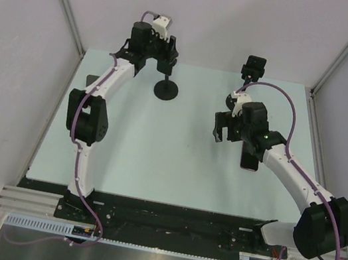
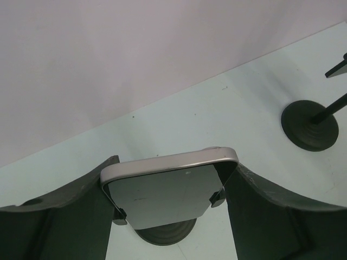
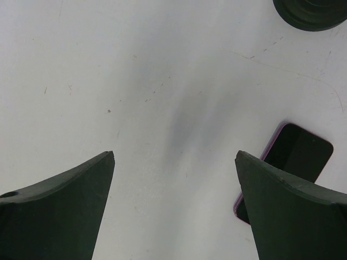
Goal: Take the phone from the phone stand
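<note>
In the left wrist view a silver phone (image 2: pixel 169 187) sits in the clips of the phone stand, whose round black base (image 2: pixel 165 234) shows just below it. My left gripper (image 2: pixel 176 162) has a finger against each side edge of the phone. From above, the left gripper (image 1: pixel 151 59) covers the phone, and only the stand's post and base (image 1: pixel 166 91) show. My right gripper (image 1: pixel 225 136) hangs open over bare table with nothing between its fingers (image 3: pixel 65 200).
A dark phone with a purple rim (image 3: pixel 298 154) lies flat on the table beside my right gripper (image 3: pixel 174 153); it also shows from above (image 1: pixel 250 158). A second black stand (image 1: pixel 253 68) is at the back right, also seen from the left wrist (image 2: pixel 310 125). Walls enclose the table.
</note>
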Robot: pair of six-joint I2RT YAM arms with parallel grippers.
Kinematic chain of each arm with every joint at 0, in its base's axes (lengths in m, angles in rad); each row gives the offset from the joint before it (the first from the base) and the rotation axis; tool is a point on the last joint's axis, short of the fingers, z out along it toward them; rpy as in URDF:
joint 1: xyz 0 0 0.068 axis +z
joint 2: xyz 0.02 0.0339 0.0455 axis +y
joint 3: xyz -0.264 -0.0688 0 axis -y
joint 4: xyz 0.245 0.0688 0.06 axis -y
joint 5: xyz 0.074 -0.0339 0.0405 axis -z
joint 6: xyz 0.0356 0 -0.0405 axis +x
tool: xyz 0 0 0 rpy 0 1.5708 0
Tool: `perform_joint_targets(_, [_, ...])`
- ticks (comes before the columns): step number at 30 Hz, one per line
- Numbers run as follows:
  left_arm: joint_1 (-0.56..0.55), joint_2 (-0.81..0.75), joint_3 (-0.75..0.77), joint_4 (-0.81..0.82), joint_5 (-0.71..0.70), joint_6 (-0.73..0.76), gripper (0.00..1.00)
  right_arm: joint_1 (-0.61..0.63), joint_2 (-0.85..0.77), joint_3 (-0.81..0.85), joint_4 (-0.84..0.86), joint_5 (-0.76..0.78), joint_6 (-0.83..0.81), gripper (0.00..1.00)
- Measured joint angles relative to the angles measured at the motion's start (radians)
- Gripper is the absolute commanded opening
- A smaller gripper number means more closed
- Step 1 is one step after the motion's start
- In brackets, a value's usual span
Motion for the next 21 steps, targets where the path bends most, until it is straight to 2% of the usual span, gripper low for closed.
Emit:
perform_joint_targets(3, [-0.001,0.000,-0.003,0.002,0.007,-0.003,0.28,0.000,0.000,0.000,0.003,0.000,0.000,1.00])
perform_joint_targets(9, [-0.006,-0.087,-0.127,0.046,0.024,-0.011,0.09,0.004,-0.016,-0.004,0.023,0.000,-0.001,1.00])
perform_joint_targets(15, [-0.037,-0.248,-0.319,0.014,0.050,-0.056,0.00,0.013,-0.061,-0.019,0.093,-0.040,0.002,1.00])
perform_joint_targets(21, [-0.110,-0.405,-0.488,-0.015,0.072,-0.084,0.00,0.013,-0.071,-0.021,0.202,-0.124,0.045,1.00])
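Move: The phone on the left stand is already between my left fingers, its middle a couple of centimetres below them; that stand's base is some 22 cm straight down. The right stand's base lies about 35 cm to the right, level with my left hand, 22 cm down. From my right hand the held phone is roughly 26 cm ahead, 25 cm left and 6 cm higher; the lying phone is 3 cm ahead, 11 cm right, 16 cm down. I keep my left fingers shut on the phone and, after a slow start, draw it back about 14 cm at an even height and some 4 cm right, towards my right hand, tipping down and turning clockwise roughly 10 degrees; the stand comes along with it. My open right hand, holding nothing, rises about 6 cm and shifts 3 or 4 cm left towards the stand, its fingers tilting up. ##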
